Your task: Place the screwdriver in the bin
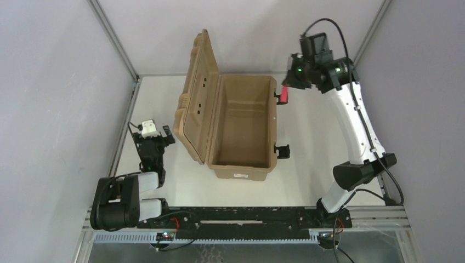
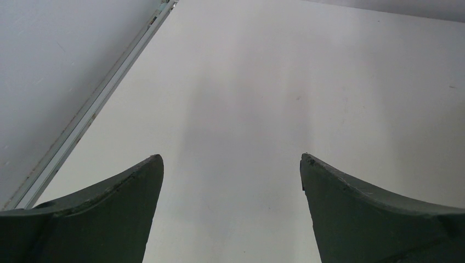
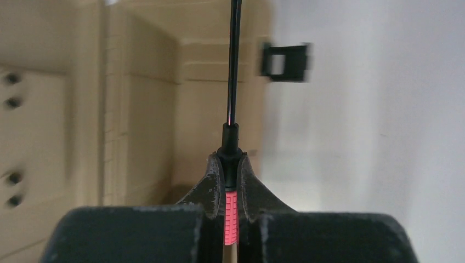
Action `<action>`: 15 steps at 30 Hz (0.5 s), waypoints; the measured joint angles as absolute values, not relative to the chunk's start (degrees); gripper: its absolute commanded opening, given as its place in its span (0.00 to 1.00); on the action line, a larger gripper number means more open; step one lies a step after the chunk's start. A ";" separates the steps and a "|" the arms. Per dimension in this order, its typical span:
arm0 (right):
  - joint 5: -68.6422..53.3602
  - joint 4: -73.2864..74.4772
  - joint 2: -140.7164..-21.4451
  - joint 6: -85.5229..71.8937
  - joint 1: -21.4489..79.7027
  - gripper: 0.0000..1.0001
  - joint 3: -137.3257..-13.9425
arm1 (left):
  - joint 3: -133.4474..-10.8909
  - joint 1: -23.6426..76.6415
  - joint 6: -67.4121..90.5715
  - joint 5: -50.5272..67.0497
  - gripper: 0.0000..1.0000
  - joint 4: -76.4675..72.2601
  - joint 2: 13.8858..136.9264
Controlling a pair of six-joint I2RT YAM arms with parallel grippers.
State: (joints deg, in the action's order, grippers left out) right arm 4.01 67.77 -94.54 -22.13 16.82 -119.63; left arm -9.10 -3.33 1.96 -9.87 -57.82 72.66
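The tan bin (image 1: 241, 129) stands open mid-table, its ribbed lid (image 1: 197, 98) tilted up on the left. My right gripper (image 1: 289, 87) hangs at the bin's far right corner, shut on the screwdriver (image 1: 285, 94). In the right wrist view the red handle (image 3: 231, 216) is pinched between the fingers (image 3: 252, 189), and the thin black shaft (image 3: 234, 60) points ahead along the bin's wall (image 3: 142, 109). My left gripper (image 1: 155, 139) rests over the table left of the bin; its fingers (image 2: 118, 208) stand wide apart with nothing between them.
Two black latches (image 1: 283, 150) hang on the bin's right side, one seen as (image 3: 285, 60) in the right wrist view. Grey walls and a metal rail (image 1: 123, 142) bound the white table (image 1: 312, 137). Bare tabletop (image 2: 263, 98) lies ahead of the left gripper.
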 measured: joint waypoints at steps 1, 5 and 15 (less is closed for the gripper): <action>3.99 68.40 -95.39 -23.09 19.92 0.00 -122.50 | -9.10 -3.33 1.96 -9.87 1.00 -57.82 72.66; 4.08 68.14 -99.81 -25.74 29.45 0.00 -127.35 | -9.10 -3.33 1.96 -9.87 1.00 -57.82 72.66; 3.57 63.48 -118.17 -28.69 39.09 0.00 -120.95 | -9.10 -3.33 1.96 -9.87 1.00 -57.80 72.66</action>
State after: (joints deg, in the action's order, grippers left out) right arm 3.57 63.48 -118.17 -28.69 39.09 -120.95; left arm -9.10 -3.33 1.96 -9.87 -57.80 72.66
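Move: The screwdriver is already in the closed right gripper, high in the air. The bin's middle lies about 16 cm left of that hand, some 3 cm back and 24 cm below. The bin's far latch is nearly underneath: roughly 4 cm ahead, 2 cm left and 18 cm down. The raised lid stands about 35 cm left, 3 cm back and 7 cm lower. From the idle left hand, the bin's middle is about 39 cm right, level ahead, 2 cm below. The screwdriver, still pinched in the right gripper, swings about 19 cm left over the bin's latch side, rising a couple of centimetres first. It then sinks quickly to end some 15 cm lower, at the bin's opening. Meanwhile the wrist turns nearly 20 degrees counter-clockwise and tips the fingers further down; they keep their hold. ##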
